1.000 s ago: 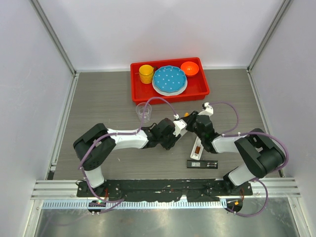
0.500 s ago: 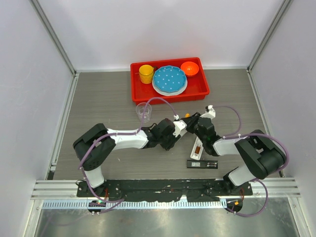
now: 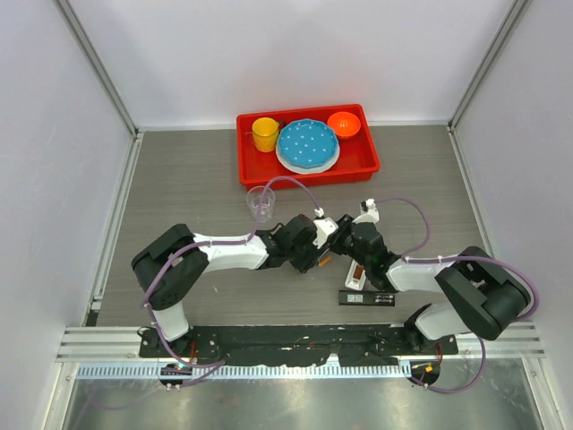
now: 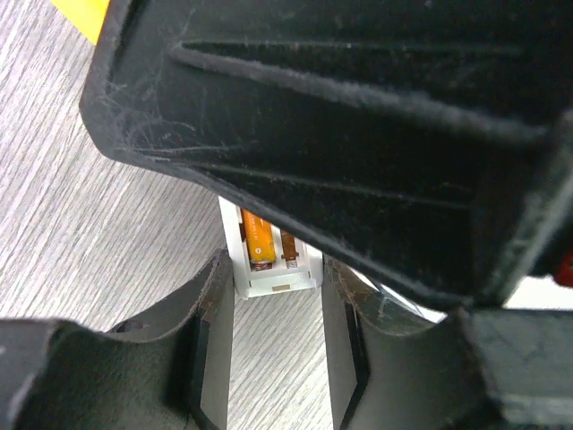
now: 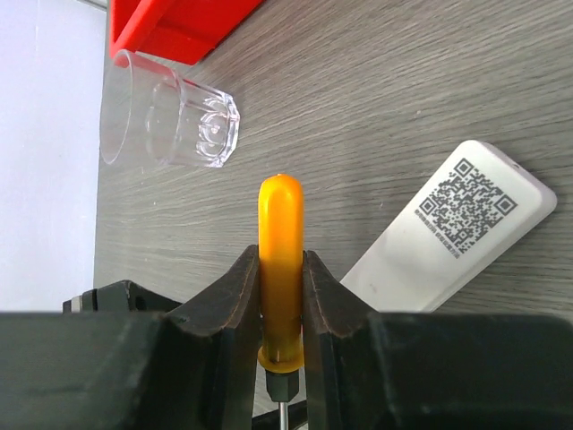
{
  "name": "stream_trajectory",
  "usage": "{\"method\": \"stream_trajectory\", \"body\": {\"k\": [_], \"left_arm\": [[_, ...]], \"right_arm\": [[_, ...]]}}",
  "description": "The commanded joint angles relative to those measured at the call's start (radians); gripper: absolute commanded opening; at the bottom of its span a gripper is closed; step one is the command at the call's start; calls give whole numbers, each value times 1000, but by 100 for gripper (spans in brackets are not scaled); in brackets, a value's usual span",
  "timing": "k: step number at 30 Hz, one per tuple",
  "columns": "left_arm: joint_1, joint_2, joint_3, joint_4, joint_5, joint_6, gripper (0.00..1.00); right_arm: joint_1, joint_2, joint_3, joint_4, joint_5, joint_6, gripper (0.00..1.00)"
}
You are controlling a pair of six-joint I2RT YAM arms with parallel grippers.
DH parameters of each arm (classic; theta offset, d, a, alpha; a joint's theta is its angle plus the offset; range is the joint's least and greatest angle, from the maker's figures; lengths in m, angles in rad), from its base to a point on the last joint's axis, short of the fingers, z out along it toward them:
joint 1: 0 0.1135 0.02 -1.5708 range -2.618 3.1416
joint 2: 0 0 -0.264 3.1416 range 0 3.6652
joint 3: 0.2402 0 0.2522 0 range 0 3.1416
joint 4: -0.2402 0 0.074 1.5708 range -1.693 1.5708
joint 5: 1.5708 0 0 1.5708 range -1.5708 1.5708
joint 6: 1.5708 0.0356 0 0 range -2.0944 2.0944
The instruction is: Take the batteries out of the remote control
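Observation:
A white remote control point(image 3: 357, 273) lies on the table with its battery bay open. In the left wrist view its open end point(image 4: 271, 285) sits between my left gripper's point(image 4: 275, 265) fingertips, which press both its sides. One of the batteries point(image 4: 258, 238), orange, lies in the bay beside a brown contact strip. My right gripper point(image 5: 281, 255) is shut on the orange handle of a screwdriver point(image 5: 281, 215), whose shaft points back under the wrist. From above, the right gripper point(image 3: 346, 238) crowds against the left gripper point(image 3: 324, 253). The right gripper's black body hides the rest of the bay.
A clear cup point(image 3: 260, 202) stands left of the grippers. A red tray point(image 3: 358, 161) at the back holds a yellow cup, a blue plate and an orange bowl. A black slab point(image 3: 367, 297) lies near the remote. A white QR-labelled remote back point(image 5: 461, 219) lies right of the screwdriver.
My right gripper has moved down and left with the screwdriver, closing in over the left gripper and the remote. The left arm has barely moved.

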Motion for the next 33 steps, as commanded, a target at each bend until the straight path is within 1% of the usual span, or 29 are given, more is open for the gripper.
{"method": "stream_trajectory", "body": {"k": [1,9,12,14,15,16,17,18,21,23,26,29,32,33], "left_arm": [[1,-13,3,49,1,-2,0],[2,-27,-6,55,1,-7,0],[4,-39,-12,59,1,-10,2],[2,-48,-18,62,4,-8,15],[4,-51,-20,62,13,-4,25],[4,-53,-21,62,36,-5,40],[2,-61,-29,64,45,-5,48],[4,-64,-32,69,56,-7,58],[2,-77,-43,78,105,-7,68],[4,-82,-46,82,151,-10,70],[4,-84,-49,85,183,-13,70],[4,-85,-44,82,173,-15,70],[4,-100,-61,99,135,-21,71],[4,-105,-66,102,100,-21,71]], "right_arm": [[13,-72,9,-15,5,2,1],[13,-150,31,-127,113,-81,1],[12,-172,45,-155,131,-102,1],[10,-189,51,-173,140,-110,1],[7,-195,51,-181,143,-116,1],[3,-199,51,-190,144,-118,1],[1,-205,49,-195,147,-119,1],[-2,-213,46,-199,148,-121,1],[-16,-227,40,-210,140,-119,1],[-24,-232,37,-215,142,-122,1],[-33,-241,37,-219,136,-127,1],[-36,-241,41,-225,134,-136,1],[-40,-244,46,-230,136,-147,1],[-42,-245,49,-230,134,-151,1]]}}
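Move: Between the left fingers sits the near end of the white remote whose middle lies about 5 cm ahead and 3 cm to the right; from the right hand, holding the screwdriver, that middle is some 4 cm back and 7 cm below. The loose orange battery lies about 3 cm right of the left hand, 9 cm straight back of the right. From the left hand, the second white remote is roughly 10 cm right and level, the black remote 11 cm right and 9 cm back. Keeping its pinch on the remote's near end at first, the left hand then opens its fingers and lets go, easing back about 2 cm and slightly right and up. The right hand, its grip on the screwdriver handle unchanged, draws off to the right by about 4 cm and rises some 2 cm, tilting slightly, so it clears the left gripper. ##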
